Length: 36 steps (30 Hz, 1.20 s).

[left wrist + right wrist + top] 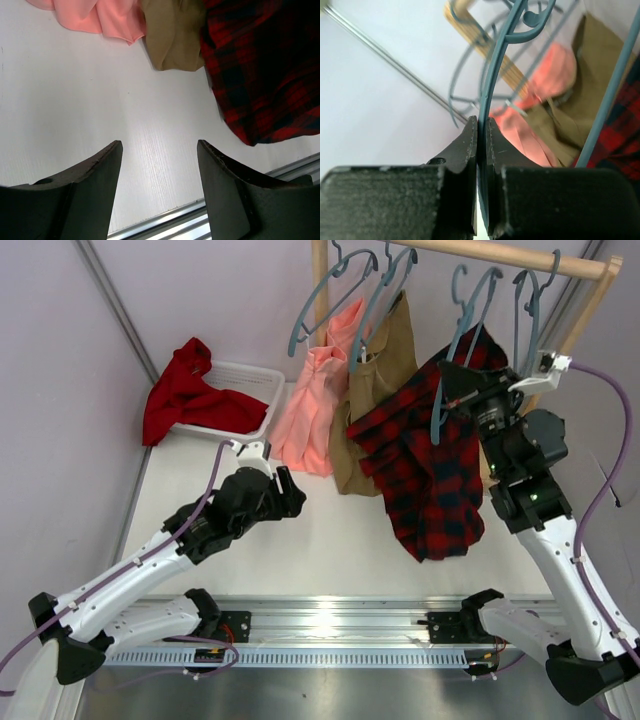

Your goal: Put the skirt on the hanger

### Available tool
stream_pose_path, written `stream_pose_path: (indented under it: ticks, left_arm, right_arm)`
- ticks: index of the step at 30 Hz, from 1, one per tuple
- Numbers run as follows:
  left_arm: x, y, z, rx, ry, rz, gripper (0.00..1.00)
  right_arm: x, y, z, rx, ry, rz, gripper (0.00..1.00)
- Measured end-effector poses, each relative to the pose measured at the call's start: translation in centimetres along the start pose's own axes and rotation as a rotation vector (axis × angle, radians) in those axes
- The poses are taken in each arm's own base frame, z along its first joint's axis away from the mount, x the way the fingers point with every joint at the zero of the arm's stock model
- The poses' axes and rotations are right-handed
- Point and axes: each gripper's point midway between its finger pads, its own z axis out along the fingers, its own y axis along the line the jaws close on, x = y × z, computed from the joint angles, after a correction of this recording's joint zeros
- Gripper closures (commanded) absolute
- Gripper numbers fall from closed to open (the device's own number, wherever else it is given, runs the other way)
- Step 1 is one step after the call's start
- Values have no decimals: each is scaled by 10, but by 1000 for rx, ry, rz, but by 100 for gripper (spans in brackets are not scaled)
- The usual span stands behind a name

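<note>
The red-and-black tartan skirt [430,470] hangs draped over a blue-grey hanger [438,405], its hem just above the table. My right gripper [450,380] is shut on that hanger's thin bar, high up near the wooden rod. In the right wrist view the hanger [492,75] runs up from between the closed jaws of the right gripper [482,122], with the skirt [620,145] at the right edge. I cannot tell whether the hook rests on the rod. My left gripper [290,495] hovers open and empty over the table, left of the skirt [265,75]; its jaws [159,145] hold nothing.
A pink garment [310,410] and a tan garment [385,370] hang from the wooden rod [500,255] beside more blue-grey hangers [330,300]. A plain red cloth [190,395] spills over a white basket [250,380] at back left. A metal rail [330,625] borders the table's near edge.
</note>
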Motion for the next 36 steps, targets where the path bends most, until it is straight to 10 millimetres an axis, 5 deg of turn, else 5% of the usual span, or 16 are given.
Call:
stream_pose_path:
  ticks: [7,15,27,36]
  left_arm:
    - [0,0,0,-2,2,-7,33]
    - [0,1,-1,-4,-2,-15,33]
    - [-5,5,-5,-21,-27,-21,32]
    - [-6,14,-7,-59,-42,-28,32]
  right_arm:
    - [-34,12,31,-12,-87,69,100]
    - [-22,-1,75,-2,-62,94,100]
    - [-8,-13,101,-50,-36,120,100]
    - [-16,-22,113,-39,-56,143,100]
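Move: The right hand already grips the hanger that carries the plaid skirt; the free stretch of wooden rail it is bound for lies about 18 cm ahead, level sideways and roughly 10 cm above. From this hand, the khaki trousers hang around 15 cm ahead, 13 cm left and 22 cm lower, and the empty hanger some 12 cm ahead, 13 cm right, at about hand height. For the idle left hand, that rail spot is about 26 cm ahead, 28 cm right and 36 cm up. Keeping its pinch on the hanger's arm, the right hand finishes its lift with a quick rise of about 4 cm, then swings into a steady forward reach of some 11 cm, nearly level, carrying the hook up to the rail between the khaki trousers and the empty hanger. The wrist rolls only slightly, its left side coming up by about 10 degrees, and the fingers stay shut as the reach slows. ##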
